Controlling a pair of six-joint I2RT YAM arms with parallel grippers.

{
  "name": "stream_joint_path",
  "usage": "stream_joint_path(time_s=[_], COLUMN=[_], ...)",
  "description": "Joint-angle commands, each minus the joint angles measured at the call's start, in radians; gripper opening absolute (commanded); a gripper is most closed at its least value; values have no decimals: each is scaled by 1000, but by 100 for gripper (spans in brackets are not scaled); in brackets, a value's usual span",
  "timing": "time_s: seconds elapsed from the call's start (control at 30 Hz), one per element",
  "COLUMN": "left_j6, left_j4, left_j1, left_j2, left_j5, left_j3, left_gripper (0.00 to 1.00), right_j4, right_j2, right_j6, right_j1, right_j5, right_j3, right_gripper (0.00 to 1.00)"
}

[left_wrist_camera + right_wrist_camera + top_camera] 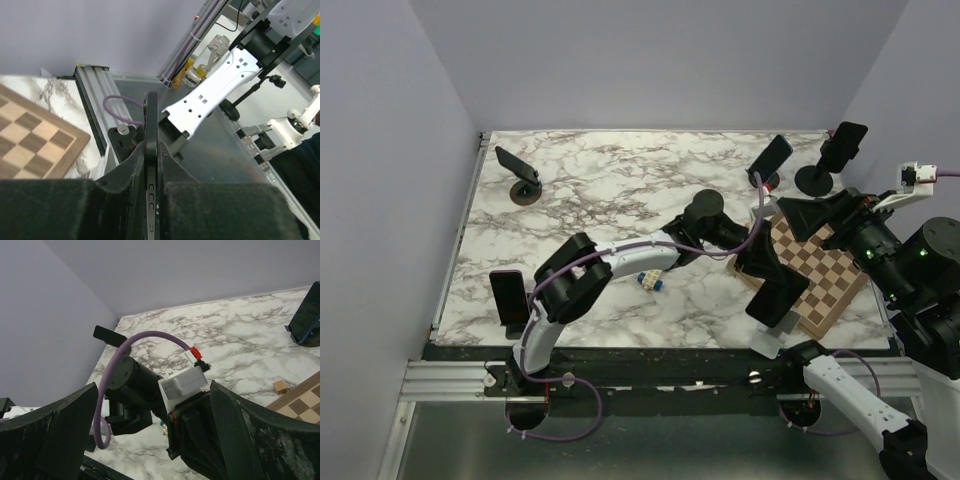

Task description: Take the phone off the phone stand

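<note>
My left gripper is shut on a black phone and holds it above the near-left corner of the chessboard. In the left wrist view the phone stands edge-on, pinched between the two dark fingers of the gripper. I cannot tell which phone stand it came from. My right gripper hangs open at the right over the board. Its wide-apart fingers frame the left arm's wrist, and the gripper holds nothing.
Other phones rest on stands at the back left, back right (two) and near left. A wooden chessboard lies at the right. A small blue-white piece lies mid-table. A small wooden cube sits near the board.
</note>
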State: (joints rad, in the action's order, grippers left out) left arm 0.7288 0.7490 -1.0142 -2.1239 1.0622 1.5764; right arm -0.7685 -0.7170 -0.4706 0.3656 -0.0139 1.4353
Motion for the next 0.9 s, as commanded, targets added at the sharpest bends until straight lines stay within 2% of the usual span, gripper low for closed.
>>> stream_joint_path(time_s=[0.0, 0.1, 0.23, 0.4, 0.5, 0.67, 0.77, 0.87], left_j6=[35, 13, -53, 63, 69, 108, 83, 113], left_j4=[-103, -194, -565, -626, -715, -796, -898, -964], left_j1=[106, 179, 277, 392, 440, 502, 527, 569], left_j2=[179, 290, 363, 366, 358, 277, 168, 9], left_j5=[11, -32, -150, -193, -308, -394, -453, -415], left_j3=[-120, -237, -238, -271, -254, -155, 6, 182], left_gripper=[0, 0, 0, 0, 0, 0, 0, 0], right_j4=[56, 76, 93, 101, 100, 95, 98, 101], right_j2=[26, 34, 38, 42, 47, 58, 65, 69], right_j6=[1, 1, 6, 8, 10, 5, -1, -2], right_j1=[2, 2, 2, 2, 2, 2, 2, 2], right_j5=[-28, -25, -26, -49, -51, -64, -74, -74], right_j3=[-23, -32, -33, -41, -49, -61, -68, -72], right_gripper=[100, 100, 100, 100, 100, 100, 100, 100])
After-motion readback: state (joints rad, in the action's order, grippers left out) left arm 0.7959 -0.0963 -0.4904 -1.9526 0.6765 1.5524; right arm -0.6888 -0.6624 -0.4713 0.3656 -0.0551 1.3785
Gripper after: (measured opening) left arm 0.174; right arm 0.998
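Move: Hanging from the left hand's shut fingers is the phone, already lifted off its white stand, which sits about 5 cm back, 5 cm right and 17 cm below. The open marble it is carried to lies roughly 27 cm ahead, 17 cm left and 22 cm down; the toy car is 16 cm ahead and 25 cm left, the wooden block 30 cm ahead and 3 cm right. From the idle right hand that marble patch is some 22 cm ahead, 15 cm left, 40 cm down. Carrying the still-pinched phone away from its stand, the left hand sweeps forward about 25 cm and left some 18 cm, to beyond the toy car; the leftward travel fades out at the end. It first rises about a centimetre, then sinks to finish some 6 cm lower. Meanwhile the wrist swings about 50 degrees counter-clockwise and tilts, bringing the fingers from back-right round to the right. ##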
